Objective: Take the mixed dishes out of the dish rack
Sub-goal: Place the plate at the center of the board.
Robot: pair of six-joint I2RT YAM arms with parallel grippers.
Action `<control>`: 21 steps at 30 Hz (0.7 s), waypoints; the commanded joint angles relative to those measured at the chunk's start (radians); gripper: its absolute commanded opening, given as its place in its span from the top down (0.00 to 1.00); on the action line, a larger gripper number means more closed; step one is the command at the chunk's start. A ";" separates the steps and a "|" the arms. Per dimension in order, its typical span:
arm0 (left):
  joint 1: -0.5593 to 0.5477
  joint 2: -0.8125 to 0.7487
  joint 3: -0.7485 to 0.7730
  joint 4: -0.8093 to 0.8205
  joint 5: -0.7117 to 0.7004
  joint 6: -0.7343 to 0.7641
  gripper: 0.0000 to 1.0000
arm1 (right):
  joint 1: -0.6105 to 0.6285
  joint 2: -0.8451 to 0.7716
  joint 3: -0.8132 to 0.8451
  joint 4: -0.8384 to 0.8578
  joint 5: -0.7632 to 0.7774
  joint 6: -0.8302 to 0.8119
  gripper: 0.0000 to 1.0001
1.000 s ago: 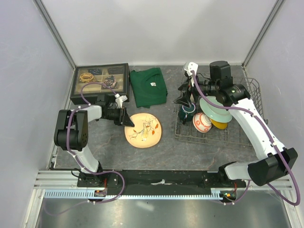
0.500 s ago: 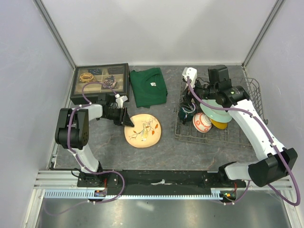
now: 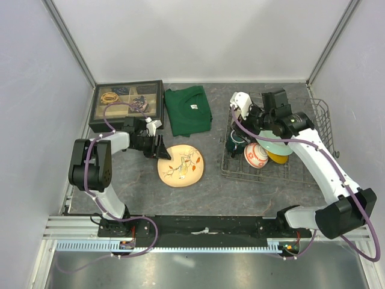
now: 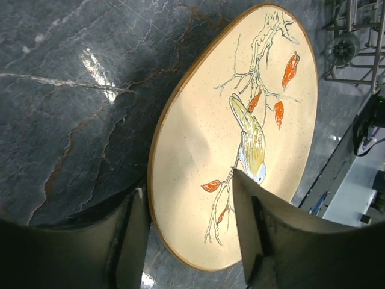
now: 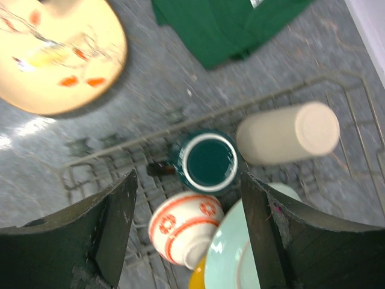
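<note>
The cream plate (image 3: 181, 165) with a bird painting (image 4: 240, 120) lies on the table left of the dish rack (image 3: 264, 176). My left gripper (image 3: 161, 148) is open at the plate's left edge, its fingers (image 4: 187, 183) straddling the rim with gaps on both sides. My right gripper (image 3: 240, 123) hangs open over the rack's left part, nothing between its fingers (image 5: 188, 177). Below it are the dark green mug (image 5: 207, 162), the red-and-white bowl (image 5: 183, 232), the beige tumbler (image 5: 289, 133) on its side, the pale green plate (image 5: 228, 265) and a yellow plate's edge (image 5: 197, 282).
A folded green cloth (image 3: 188, 110) lies behind the cream plate. A black compartmented tray (image 3: 127, 103) stands at the back left, just behind my left arm. The rack has a raised wire basket (image 3: 322, 117) on its right side, close to the right wall.
My left jaws have spread apart around the cream plate's rim; the plate has stayed put. My right gripper has moved lower over the left part of the rack, still open.
</note>
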 commanded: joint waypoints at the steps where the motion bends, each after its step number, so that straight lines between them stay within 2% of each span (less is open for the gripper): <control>1: -0.003 -0.080 0.024 0.006 -0.061 0.022 0.34 | 0.003 -0.024 -0.042 -0.002 0.214 -0.045 0.23; 4: -0.003 -0.123 0.027 0.006 -0.071 0.022 0.23 | 0.003 -0.027 -0.079 0.007 0.300 -0.062 0.23; 6: -0.003 -0.146 0.029 0.006 -0.077 0.022 0.19 | 0.003 -0.021 -0.097 0.022 0.349 -0.067 0.23; 11: -0.003 -0.224 0.029 0.008 -0.096 0.023 0.17 | 0.003 0.016 -0.142 0.044 0.469 -0.068 0.23; 21: -0.003 -0.310 0.030 -0.003 -0.120 0.031 0.16 | 0.004 0.096 -0.200 0.085 0.578 -0.045 0.21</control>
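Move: The printed plate lies flat with its rim between the left gripper's fingers, its middle about 4 cm back, 6 cm right and 2 cm below; the green shirt is some 15 cm ahead and 9 cm right. From the right gripper the pale green plate in the rack is about 9 cm right, 1 cm ahead and 16 cm down. The bowl sits roughly 4 cm back and 3 cm right, the mug 3 cm left and level, both some 20 cm below. Spread the left fingers wider and lift them off the printed plate's rim, straight up about 6 cm with a slight drift forward, rolling the wrist a little. Meanwhile bring the open right gripper down and to the right by some 9 cm each, from above the mug towards the pale green plate, tipping the fingers steeper and turning clockwise. ##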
